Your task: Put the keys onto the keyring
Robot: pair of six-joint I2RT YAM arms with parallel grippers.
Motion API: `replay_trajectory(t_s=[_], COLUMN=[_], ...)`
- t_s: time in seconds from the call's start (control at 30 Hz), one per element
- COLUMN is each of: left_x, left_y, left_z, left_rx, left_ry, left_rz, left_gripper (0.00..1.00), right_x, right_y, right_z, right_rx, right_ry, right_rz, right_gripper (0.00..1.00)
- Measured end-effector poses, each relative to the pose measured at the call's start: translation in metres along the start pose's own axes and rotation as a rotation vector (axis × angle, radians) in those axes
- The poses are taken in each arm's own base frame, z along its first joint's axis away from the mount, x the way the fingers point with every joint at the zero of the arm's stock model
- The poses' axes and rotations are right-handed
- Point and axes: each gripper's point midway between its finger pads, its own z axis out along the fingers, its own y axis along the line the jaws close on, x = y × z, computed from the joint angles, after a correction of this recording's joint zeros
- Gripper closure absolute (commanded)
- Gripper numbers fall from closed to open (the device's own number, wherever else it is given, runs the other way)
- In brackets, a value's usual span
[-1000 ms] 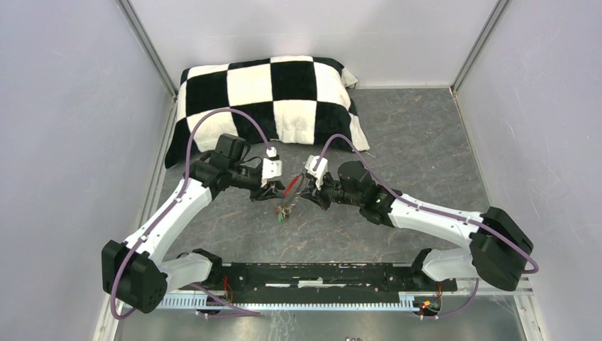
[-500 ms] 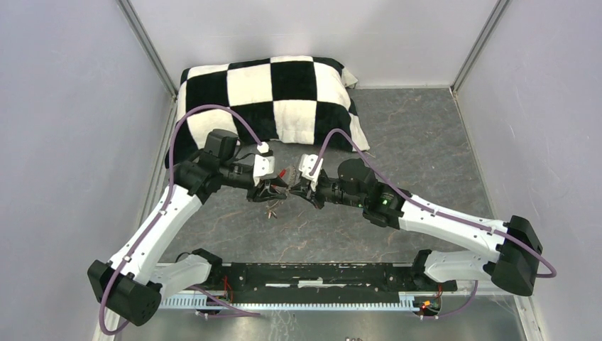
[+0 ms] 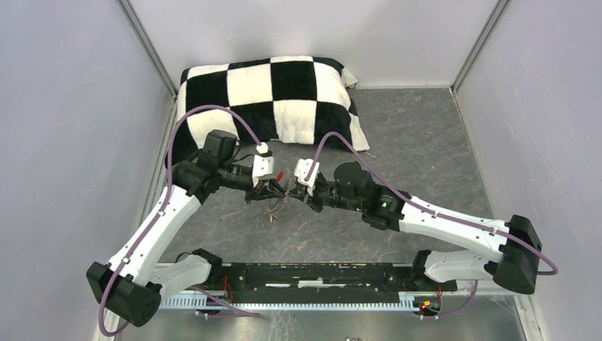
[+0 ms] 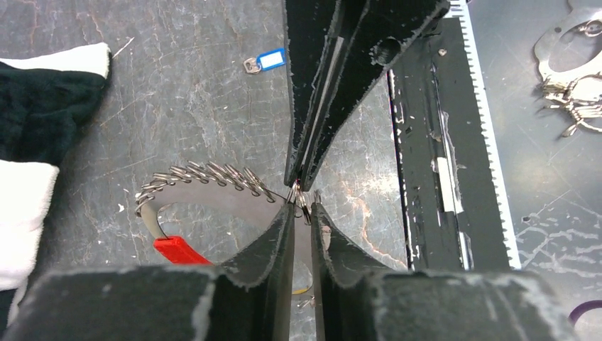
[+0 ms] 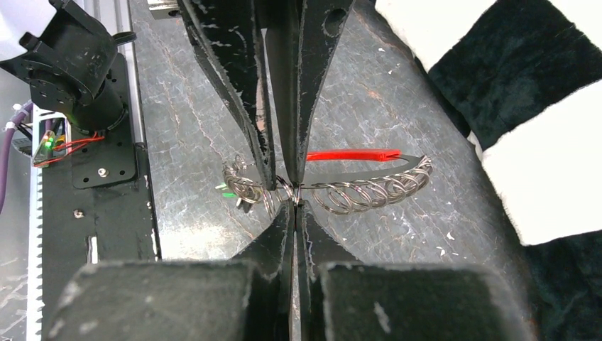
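Observation:
The keyring (image 4: 206,174) is a thin wire loop strung with small silver rings, held in the air between both grippers. My right gripper (image 5: 294,202) is shut on its wire. My left gripper (image 4: 305,206) faces it tip to tip, its jaws nearly together with a key's small ring pinched between the tips. A red key tag (image 5: 351,154) lies along the loop and a green tag (image 5: 227,193) hangs by the ring cluster. Keys dangle below the meeting point (image 3: 272,211). A blue-tagged key (image 4: 264,62) lies loose on the table.
A black-and-white checkered cushion (image 3: 273,92) lies at the back of the grey marbled table (image 3: 426,142). A black rail (image 3: 319,273) runs along the near edge between the arm bases. White walls close in left, right and behind. Other metal rings (image 4: 575,64) lie beyond the rail.
Both grippers have moved a little left with the keyring, and the dangling keys swung left too. My left jaws have narrowed. The right grip has not changed.

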Motion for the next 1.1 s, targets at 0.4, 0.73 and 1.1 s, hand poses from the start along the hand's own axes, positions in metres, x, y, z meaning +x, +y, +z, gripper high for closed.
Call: replay_trajectory(t_s=[0.4, 0.73, 1.1], left_x=[-0.003, -0.004, -0.008], left_y=[0.005, 0.002, 0.001], left_z=[0.0, 0.0, -0.004], left_rx=[-0.022, -0.018, -0.038], left_ry=[-0.002, -0.003, -0.003], left_rz=[-0.027, -0.015, 0.037], left_gripper=[0.98, 0.98, 0.98], right_x=[-0.003, -0.009, -0.037], right_y=[-0.001, -0.002, -0.017], right_z=[-0.002, -0.004, -0.026], right_rx=[0.014, 0.025, 0.072], right_ry=[0.005, -0.013, -0.102], right_rz=[-0.005, 0.022, 0.054], right_gripper=[1.0, 0.69, 0.5])
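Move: The rings at the top of the hanging keyring are held between my right fingertips, right at that hand's point. They lie level with my left hand's tips and about 1 cm to its right. The keyring's red strip hangs roughly 4 cm ahead of my left hand, 2 cm to its left and 5 cm lower. The loose blue-tagged key lies on the table some 23 cm to the right of my left hand, 6 cm back and about 15 cm down. I shut my left fingers on the keyring's top rings and keep that hand nearly still in the air, while my right fingers keep their pinch beside them. Only once the left grip is closed do I open my right fingers, to about half, and draw that hand up and slightly right, away from the keyring, by about 5 cm. ##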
